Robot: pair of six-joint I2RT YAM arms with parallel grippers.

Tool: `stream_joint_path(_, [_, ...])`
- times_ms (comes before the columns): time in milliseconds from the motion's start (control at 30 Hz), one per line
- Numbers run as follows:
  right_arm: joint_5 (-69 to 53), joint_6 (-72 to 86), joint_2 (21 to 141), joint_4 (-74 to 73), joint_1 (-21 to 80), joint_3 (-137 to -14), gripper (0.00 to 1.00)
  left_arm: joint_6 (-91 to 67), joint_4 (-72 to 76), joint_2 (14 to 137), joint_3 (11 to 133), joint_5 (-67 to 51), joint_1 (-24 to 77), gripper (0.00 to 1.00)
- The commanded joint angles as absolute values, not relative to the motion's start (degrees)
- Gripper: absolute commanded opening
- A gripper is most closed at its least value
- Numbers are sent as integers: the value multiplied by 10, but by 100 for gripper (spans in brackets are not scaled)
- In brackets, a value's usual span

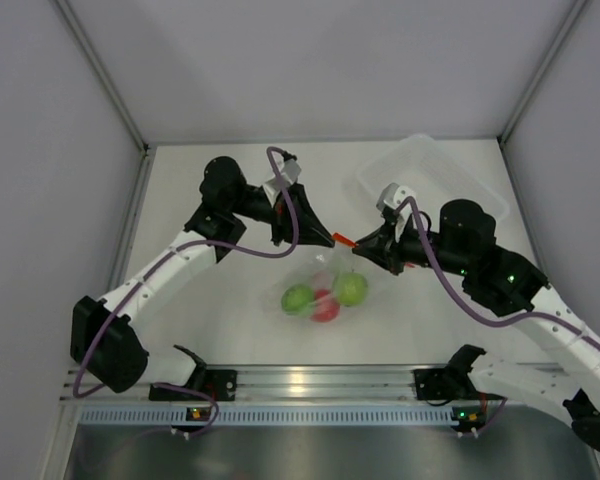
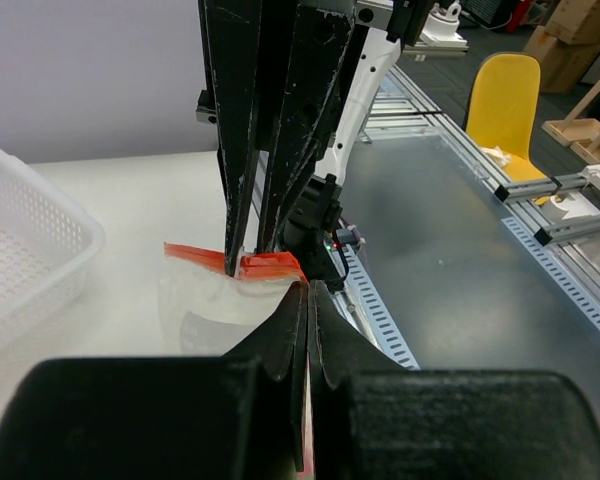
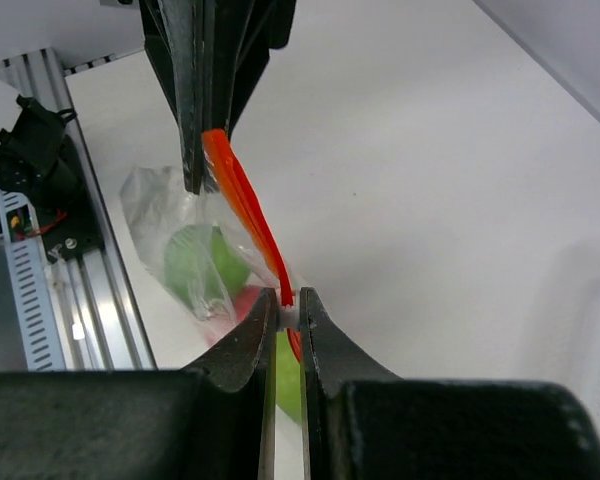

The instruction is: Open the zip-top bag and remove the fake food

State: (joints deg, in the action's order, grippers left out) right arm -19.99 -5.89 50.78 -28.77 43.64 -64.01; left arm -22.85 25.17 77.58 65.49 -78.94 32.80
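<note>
The clear zip-top bag point(image 1: 323, 275) hangs by its mouth between both grippers over the table's middle, its red-orange zip strip point(image 3: 242, 205) stretched between them. My left gripper point(image 1: 330, 237) is shut on one end of the mouth; in the left wrist view its jaws point(image 2: 308, 288) are pressed together by the strip point(image 2: 270, 265). My right gripper point(image 1: 360, 247) is shut on the other end, with the strip pinched between its tips point(image 3: 290, 297). The fake food is inside the bag: two green balls point(image 1: 297, 298) point(image 1: 352, 290) and a red one point(image 1: 325, 306).
A clear rigid tub point(image 1: 430, 175) stands at the back right, just behind the right arm. White walls enclose the table on three sides. An aluminium rail point(image 1: 310, 385) with both arm bases runs along the near edge.
</note>
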Motion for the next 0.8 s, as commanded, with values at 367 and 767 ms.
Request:
stream_joint_path(367, [-105,-105,493,-323,421,-621,0,-259,282,820,725,-827,209,0])
stream_joint_path(767, [-84,-79,484,-335,406,-597,0,-257,283,843,738,-764,152,0])
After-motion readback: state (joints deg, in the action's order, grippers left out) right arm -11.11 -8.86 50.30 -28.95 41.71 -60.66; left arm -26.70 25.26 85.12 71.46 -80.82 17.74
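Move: My left fingers hold one end of the bag's red zip; from them, the white slider pinched in my right fingers lies about 5 cm right, 1 cm back and 2 cm lower. Some 16 cm below my left hand hang the fake foods: red straight under, one green about 5 cm right, the other 7 cm left. From my right hand, the zip's free end lies about 11 cm right, 2 cm back, 3 cm lower. I pull the zip's end away from the slider with my left hand, sweeping about 10 cm forward and some 5 cm left at nearly level height, turning slightly counter-clockwise. My right hand keeps its pinch on the slider and eases about 3 cm forward, right and down, turning some 10 degrees clockwise, so the zip is drawn out between my shut fingers. ##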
